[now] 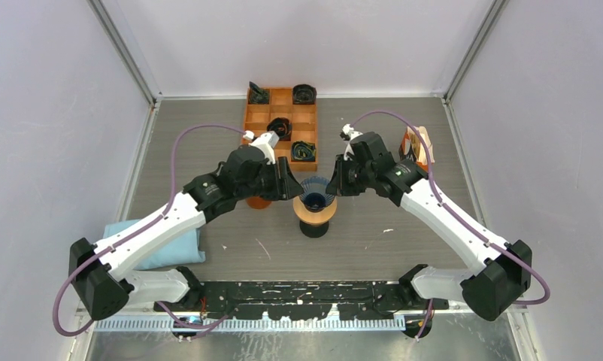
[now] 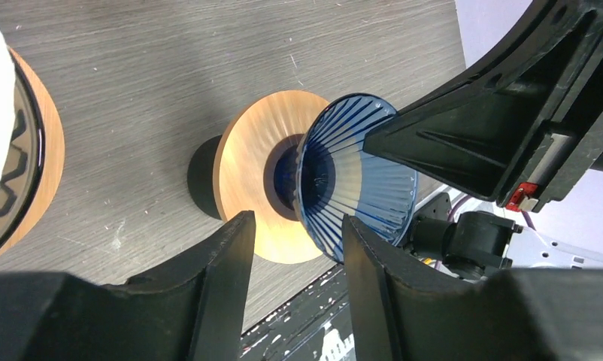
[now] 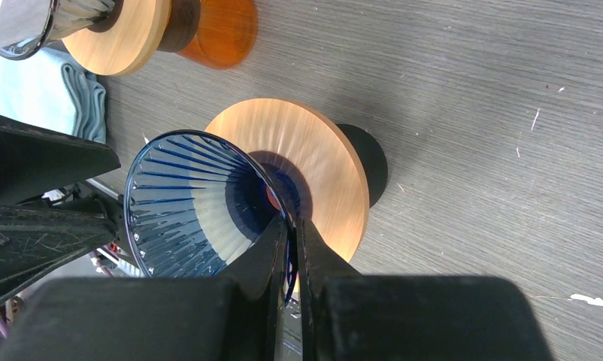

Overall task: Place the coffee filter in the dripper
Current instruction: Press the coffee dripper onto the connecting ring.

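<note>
The dripper is a blue ribbed glass cone on a round wooden stand with a black foot, mid-table. Its inside shows only blue ribs. My right gripper is shut on the cone's wall at its right side. My left gripper is closing on the left side of the cone, the cone's wall between its fingers. White paper that may be a coffee filter sits in a second dripper on an amber-footed stand. That stand is mostly hidden under my left arm in the top view.
An orange compartment tray with dark items stands at the back. A wooden holder with pale sheets is at the right. A light blue cloth lies front left.
</note>
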`<state>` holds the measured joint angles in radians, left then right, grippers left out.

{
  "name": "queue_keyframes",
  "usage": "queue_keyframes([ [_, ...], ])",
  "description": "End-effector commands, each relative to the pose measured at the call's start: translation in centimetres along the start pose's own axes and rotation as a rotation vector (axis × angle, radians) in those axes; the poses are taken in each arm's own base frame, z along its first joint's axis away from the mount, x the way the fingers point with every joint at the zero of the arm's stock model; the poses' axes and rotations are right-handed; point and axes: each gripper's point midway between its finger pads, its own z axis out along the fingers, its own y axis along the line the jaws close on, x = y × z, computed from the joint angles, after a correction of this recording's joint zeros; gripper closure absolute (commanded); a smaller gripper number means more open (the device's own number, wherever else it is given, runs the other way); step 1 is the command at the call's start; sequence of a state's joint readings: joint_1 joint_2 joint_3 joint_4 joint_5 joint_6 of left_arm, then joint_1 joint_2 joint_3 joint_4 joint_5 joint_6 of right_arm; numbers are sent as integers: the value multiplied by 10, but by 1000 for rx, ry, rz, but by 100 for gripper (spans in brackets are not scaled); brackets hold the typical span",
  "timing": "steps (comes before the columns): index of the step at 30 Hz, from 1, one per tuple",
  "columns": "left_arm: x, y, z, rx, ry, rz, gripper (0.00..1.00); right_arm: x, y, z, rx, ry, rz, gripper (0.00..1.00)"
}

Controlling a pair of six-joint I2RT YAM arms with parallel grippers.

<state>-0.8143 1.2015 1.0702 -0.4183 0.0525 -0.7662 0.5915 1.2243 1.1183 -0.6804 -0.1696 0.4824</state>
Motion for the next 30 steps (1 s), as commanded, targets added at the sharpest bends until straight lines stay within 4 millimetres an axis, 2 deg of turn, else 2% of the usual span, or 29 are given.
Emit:
queue_keyframes([
  [1, -25, -23, -2, 57, -75, 36, 54, -7, 7, 2, -14, -24, -36, 99],
  [15, -13, -14, 10, 14, -25, 52, 77, 6, -3, 7, 61, 21, -63, 99],
  [16, -7, -9, 19, -5, 1, 53, 79, 7, -5, 7, 71, 24, -64, 99],
  [21, 1, -5, 25, -28, 29, 64, 86, 12, -15, 8, 120, 48, -74, 99],
  [30, 15, -1, 30, -59, 66, 81, 92, 24, -28, 13, 192, 97, -99, 99],
])
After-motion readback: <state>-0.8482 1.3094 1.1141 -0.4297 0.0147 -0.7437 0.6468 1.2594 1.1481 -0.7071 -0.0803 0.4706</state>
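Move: The blue dripper, standing in its wooden connecting ring, has its middle about 6 cm to the left hand's right, 1 cm ahead and 5 cm below; the rim's near side is only a couple of centimetres away. From the right hand, already pinching the opposite rim, that middle lies 5 cm left, level, 3 cm below. The ring is some 4 cm under it, the black server 10 cm. The clear dripper with the filter stands about 9 cm ahead and 11 cm left of the left hand, 5 cm lower. The left fingers close from half open and pinch the left side of the blue dripper's rim, the hand having sunk about 2.5 cm and slid some 1.5 cm right onto it. The right hand keeps its pinch on the opposite rim and all but stays in place, with barely 5 degrees of turn. ##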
